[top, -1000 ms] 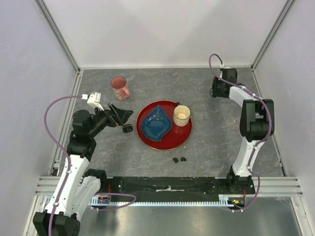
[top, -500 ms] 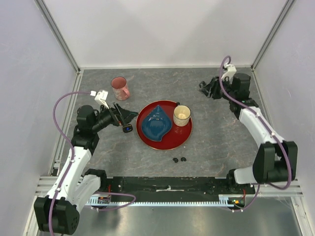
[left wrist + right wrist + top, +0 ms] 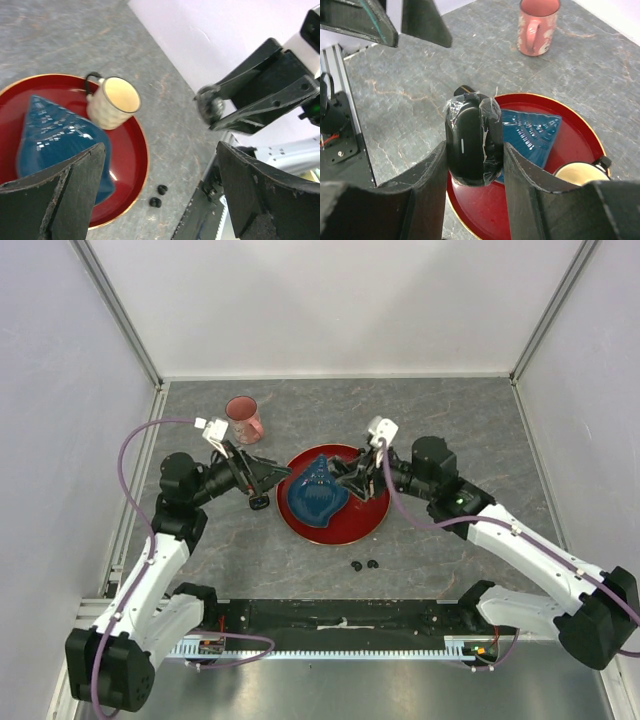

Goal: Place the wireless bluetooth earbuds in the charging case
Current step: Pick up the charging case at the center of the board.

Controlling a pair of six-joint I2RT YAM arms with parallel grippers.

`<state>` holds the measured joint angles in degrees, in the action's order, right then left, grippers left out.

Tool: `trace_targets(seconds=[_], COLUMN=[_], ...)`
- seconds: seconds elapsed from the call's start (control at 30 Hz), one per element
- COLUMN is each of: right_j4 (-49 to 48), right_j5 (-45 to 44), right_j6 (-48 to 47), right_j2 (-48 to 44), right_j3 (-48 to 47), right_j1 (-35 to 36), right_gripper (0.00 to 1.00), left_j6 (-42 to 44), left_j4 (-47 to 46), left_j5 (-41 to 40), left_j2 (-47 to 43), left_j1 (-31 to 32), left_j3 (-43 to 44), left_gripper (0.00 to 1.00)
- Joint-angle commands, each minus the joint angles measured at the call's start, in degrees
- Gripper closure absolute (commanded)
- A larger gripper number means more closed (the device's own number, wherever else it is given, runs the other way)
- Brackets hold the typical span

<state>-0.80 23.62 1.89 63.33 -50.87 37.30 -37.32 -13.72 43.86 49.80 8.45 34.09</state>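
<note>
My right gripper (image 3: 350,477) hangs over the red tray (image 3: 340,536) and is shut on a black oval charging case (image 3: 472,140) wrapped in clear film, held upright between both fingers. Two tiny black earbuds (image 3: 356,565) (image 3: 373,563) lie side by side on the table in front of the tray; the left wrist view shows the earbuds (image 3: 162,189) (image 3: 155,202) between my spread fingers. My left gripper (image 3: 275,478) hovers open at the tray's left edge with nothing in it.
On the tray rest a blue leaf-shaped dish (image 3: 315,495) and a cream cup (image 3: 114,102). A pink mug (image 3: 243,418) stands at the back left. A small black item (image 3: 259,502) lies on the table under my left gripper.
The right arm has swung from the far right corner to above the tray, carrying the case. My left gripper has shifted slightly right toward the tray and stays open.
</note>
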Motion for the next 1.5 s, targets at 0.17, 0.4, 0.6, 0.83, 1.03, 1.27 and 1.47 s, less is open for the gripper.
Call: trace_targets(seconds=[0.17, 0.4, 0.6, 0.83, 1.03, 1.27, 1.47], right_j4=[2.1, -0.8, -3.5, -6.4, -9.1, -10.2, -11.9], right_j5=[-15.6, -18.9, -18.7, -18.3, -18.0, -17.6, -17.9], right_j6=[-10.5, -10.8, -12.0, -14.2, -14.5, -15.7, -15.8], right_j2=[2.4, 3.0, 2.1, 0.4, -0.2, -0.1, 0.1], right_j3=[-0.2, 0.4, 2.1, 4.5, 6.0, 6.6, 7.3], right_j1=[12.1, 15.1, 16.6, 17.5, 17.9, 18.4, 18.6], right_gripper=[1.0, 1.0, 1.0, 1.0, 1.0, 1.0, 1.0], left_j6=[1.1, 3.0, 4.8, 5.2, 4.6, 5.0, 5.6], left_j4=[-2.2, 1.1, 5.0, 4.7, 3.4, 3.3, 3.3], left_j5=[-0.4, -0.1, -2.2, -3.6, -3.6, -2.7, -1.2], left_j2=[3.2, 5.8, 9.0, 10.7, 12.1, 13.7, 14.4], left_j1=[13.3, 16.5, 17.8, 18.9, 19.5, 20.3, 20.5], left_j3=[4.2, 6.3, 7.3, 7.2, 7.1, 7.7, 8.0], left_gripper=[0.03, 0.08, 0.11, 0.24, 0.41, 0.44, 0.8])
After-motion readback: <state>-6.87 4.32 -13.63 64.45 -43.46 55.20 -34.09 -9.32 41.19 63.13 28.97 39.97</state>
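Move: The charging case, already gripped in the right hand and standing about 2 cm beyond its finger pads, lies some 14 cm to the right of the open left hand, about level in height and straight across. From the right hand, the waiting left fingers are roughly 16 cm to the left. On the table some 22 cm below the left hand lie the blue dish, 7 cm ahead and 10 cm right, and the other black case, 4 cm ahead and 5 cm left; the cream cup stands 8 cm ahead and 7 cm right of the right hand, 19 cm down. The open left hand sweeps about 9 cm to the right and 4 cm back to meet the held case, turning nearly 20 degrees clockwise, then sinks some 4 cm while its fingers close from wide open to about a third, pinching the case's free end. Meanwhile the right hand keeps its hold and brings the case 4 cm left, 4 cm back and about 4.5 cm down, mostly early on, tilting its wrist a little, then stays nearly still as the left fingers shut. ##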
